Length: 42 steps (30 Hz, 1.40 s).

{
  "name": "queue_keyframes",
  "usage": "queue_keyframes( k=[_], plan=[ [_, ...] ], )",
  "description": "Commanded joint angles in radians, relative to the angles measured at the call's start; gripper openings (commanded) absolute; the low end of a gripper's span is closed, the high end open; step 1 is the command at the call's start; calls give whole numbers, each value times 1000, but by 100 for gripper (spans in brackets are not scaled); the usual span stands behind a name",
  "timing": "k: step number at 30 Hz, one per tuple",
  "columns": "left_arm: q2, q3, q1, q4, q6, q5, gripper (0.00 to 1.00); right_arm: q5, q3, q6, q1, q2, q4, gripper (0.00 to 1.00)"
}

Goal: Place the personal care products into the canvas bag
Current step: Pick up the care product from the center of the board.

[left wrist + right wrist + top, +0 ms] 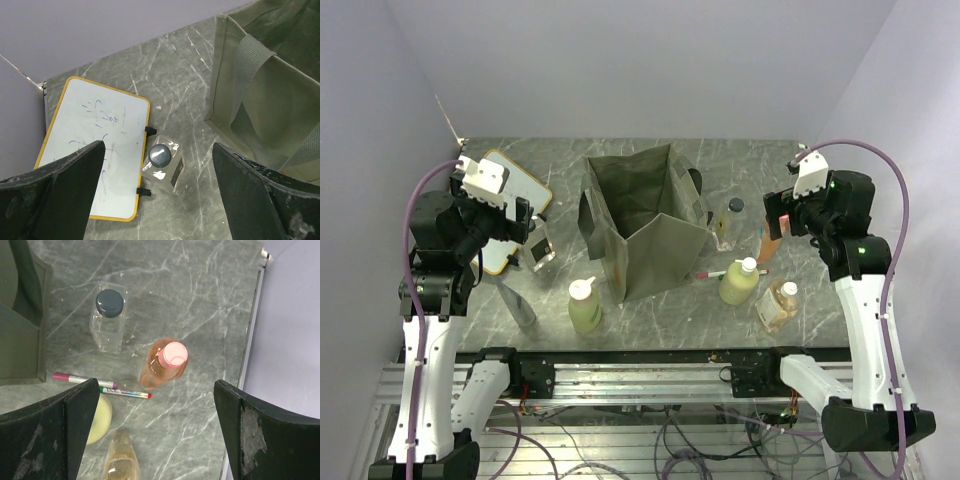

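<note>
The olive canvas bag [655, 255] stands open mid-table. Left of it are a black-lidded clear jar [538, 250], a grey tube [517, 303] and a yellow-green bottle [585, 308]. To its right stand another black-lidded jar [730, 220], a slim orange bottle [770, 243], a second yellow-green bottle [739, 282] and an amber square bottle [778, 304]. My left gripper [525, 222] hangs open above the left jar [161, 160], beside the bag [260, 100]. My right gripper [782, 215] is open above the orange bottle [165, 365], with the right jar [107, 315] farther off. Neither holds anything.
A yellow-framed whiteboard [515, 205] lies at the back left, its edge touching the left jar. A multicoloured pen [730, 272] lies between the bag and the right bottles. The table's right edge [250, 355] runs close to the orange bottle.
</note>
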Motion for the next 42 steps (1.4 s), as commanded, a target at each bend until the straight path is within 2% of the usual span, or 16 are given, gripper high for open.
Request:
queue_keyframes(
  k=[1, 6, 22, 30, 42],
  plan=[
    [-3, -1, 10, -13, 3, 7, 100, 47, -19, 53, -3, 6, 32, 97],
    [-11, -17, 10, -2, -8, 21, 100, 110, -50, 65, -3, 20, 59, 97],
    [-18, -21, 10, 4, 0, 24, 100, 122, -90, 81, -16, 136, 123, 90],
    [-21, -23, 10, 8, -6, 34, 100, 26, -75, 68, -82, 193, 103, 83],
    [-14, -20, 10, -3, 7, 35, 100, -45, -75, 64, -116, 242, 104, 71]
  ],
)
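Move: The pink-capped orange bottle stands about 7 cm ahead of my right hand and 3 cm to its right, its middle roughly 21 cm below. The clear dark-capped bottle is some 13 cm ahead and 6 cm left of that hand; the green pump bottle is 2 cm back and 5 cm left, the amber bottle 6 cm back and 3 cm right. From my left hand the pink-capped bottle lies around 60 cm right and 8 cm ahead. I bring my right hand down about 9 cm onto the line of the pink-capped bottle, easing some 4 cm forward and 3 cm to the right as I sink. The wrist tips the fingers about 13 degrees further down and swings slightly clockwise, while the open fingers draw in by roughly a quarter, still clear of the cap. ##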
